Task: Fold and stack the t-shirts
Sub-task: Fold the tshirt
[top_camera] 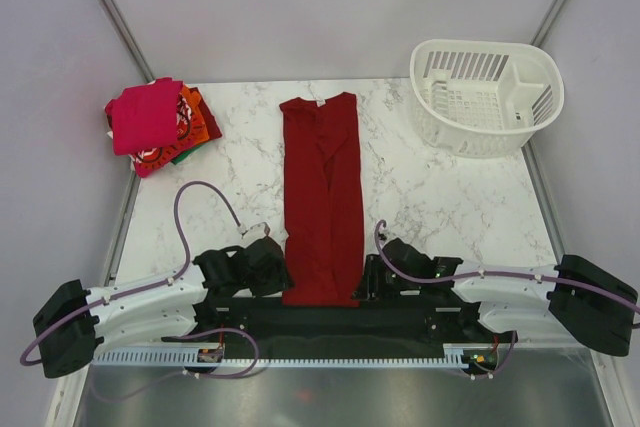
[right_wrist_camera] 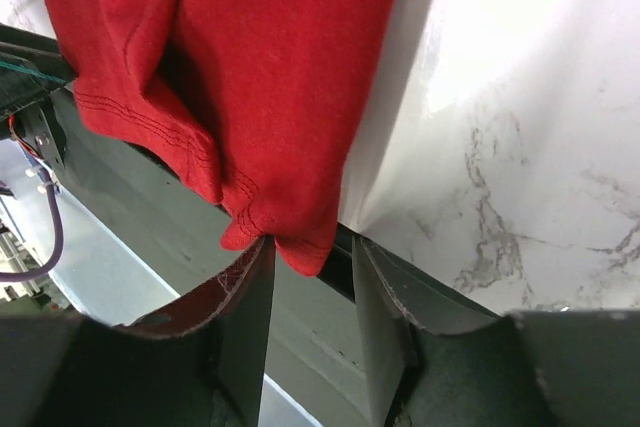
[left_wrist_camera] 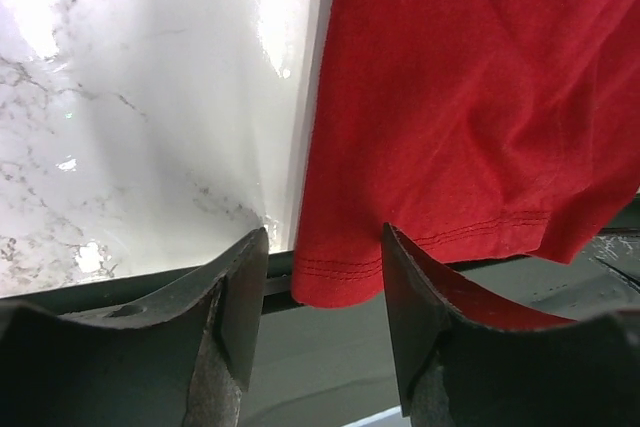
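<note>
A plain dark red t-shirt (top_camera: 320,197), folded into a long strip, lies down the middle of the marble table with its white neck label at the far end. Its hem hangs over the near edge. In the left wrist view the shirt's (left_wrist_camera: 450,127) left hem corner sits between the jaws of my left gripper (left_wrist_camera: 325,252), which stand apart with a gap on the left side only. My right gripper (right_wrist_camera: 312,247) is open around the right hem corner of the shirt (right_wrist_camera: 250,67), and the cloth touches one finger (right_wrist_camera: 250,287). From above, my left gripper (top_camera: 272,265) and right gripper (top_camera: 370,277) flank the hem.
A pile of folded t-shirts (top_camera: 155,122), magenta-pink on top with orange and printed red below, lies at the back left. A white slotted basket (top_camera: 487,95) stands at the back right. The black rail of the arm mount (top_camera: 320,322) runs along the near edge under the hem.
</note>
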Robot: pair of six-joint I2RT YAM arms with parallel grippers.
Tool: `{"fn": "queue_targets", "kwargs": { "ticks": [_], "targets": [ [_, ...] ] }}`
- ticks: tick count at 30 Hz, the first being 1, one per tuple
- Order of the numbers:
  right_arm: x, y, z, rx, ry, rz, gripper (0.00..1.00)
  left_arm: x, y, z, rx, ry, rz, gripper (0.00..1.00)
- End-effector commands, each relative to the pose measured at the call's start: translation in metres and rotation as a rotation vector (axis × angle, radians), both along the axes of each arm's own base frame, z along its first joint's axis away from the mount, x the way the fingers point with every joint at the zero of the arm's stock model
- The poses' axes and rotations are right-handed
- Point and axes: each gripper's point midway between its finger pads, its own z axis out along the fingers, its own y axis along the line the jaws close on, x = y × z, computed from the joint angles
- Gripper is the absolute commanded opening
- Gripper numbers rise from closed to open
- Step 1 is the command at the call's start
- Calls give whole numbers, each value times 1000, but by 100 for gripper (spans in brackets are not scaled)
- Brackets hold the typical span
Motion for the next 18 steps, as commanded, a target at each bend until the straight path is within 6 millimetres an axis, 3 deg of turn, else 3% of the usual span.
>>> {"fn": "queue_targets", "kwargs": {
  "ticks": [1,6,9,11,18],
  "targets": [
    [8,8,7,58,-36,-28,45,-2,4,-11,6,10,37,56],
    [5,12,28,146,-73,-7,50,-3,4,-12,5,15,37,55],
    [3,7,38,199,-91,-24,77,-4,5,-14,7,17,37,54],
    [3,4,40,217,-93,-42,82,-5,6,-14,7,18,38,54],
    [-3,-6,5,72,-19,-46,83,-4,5,-13,7,16,37,54]
  ]
}}
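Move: The shirt's lower right corner is right at the right hand's fingertips, about 1 cm back, 1 cm left and 1 cm below, with the table's front edge about 1 cm ahead of the hand. The shirt's lower left corner lies some 17 cm to the left of this hand and 1 cm back, the collar roughly 49 cm ahead and 10 cm left. From the left hand, the lower right corner is about 16 cm right and 1 cm back. The right fingertips come off the shirt's lower right corner without a grip on it: the half-closed fingers spread almost fully while the hand rises nearly 4 cm straight up, tilting its left side up about 10 degrees. It then turns back down, sinking about 2 cm over the corner with the fingers still wide. The left hand stays in place at the lower left corner. ##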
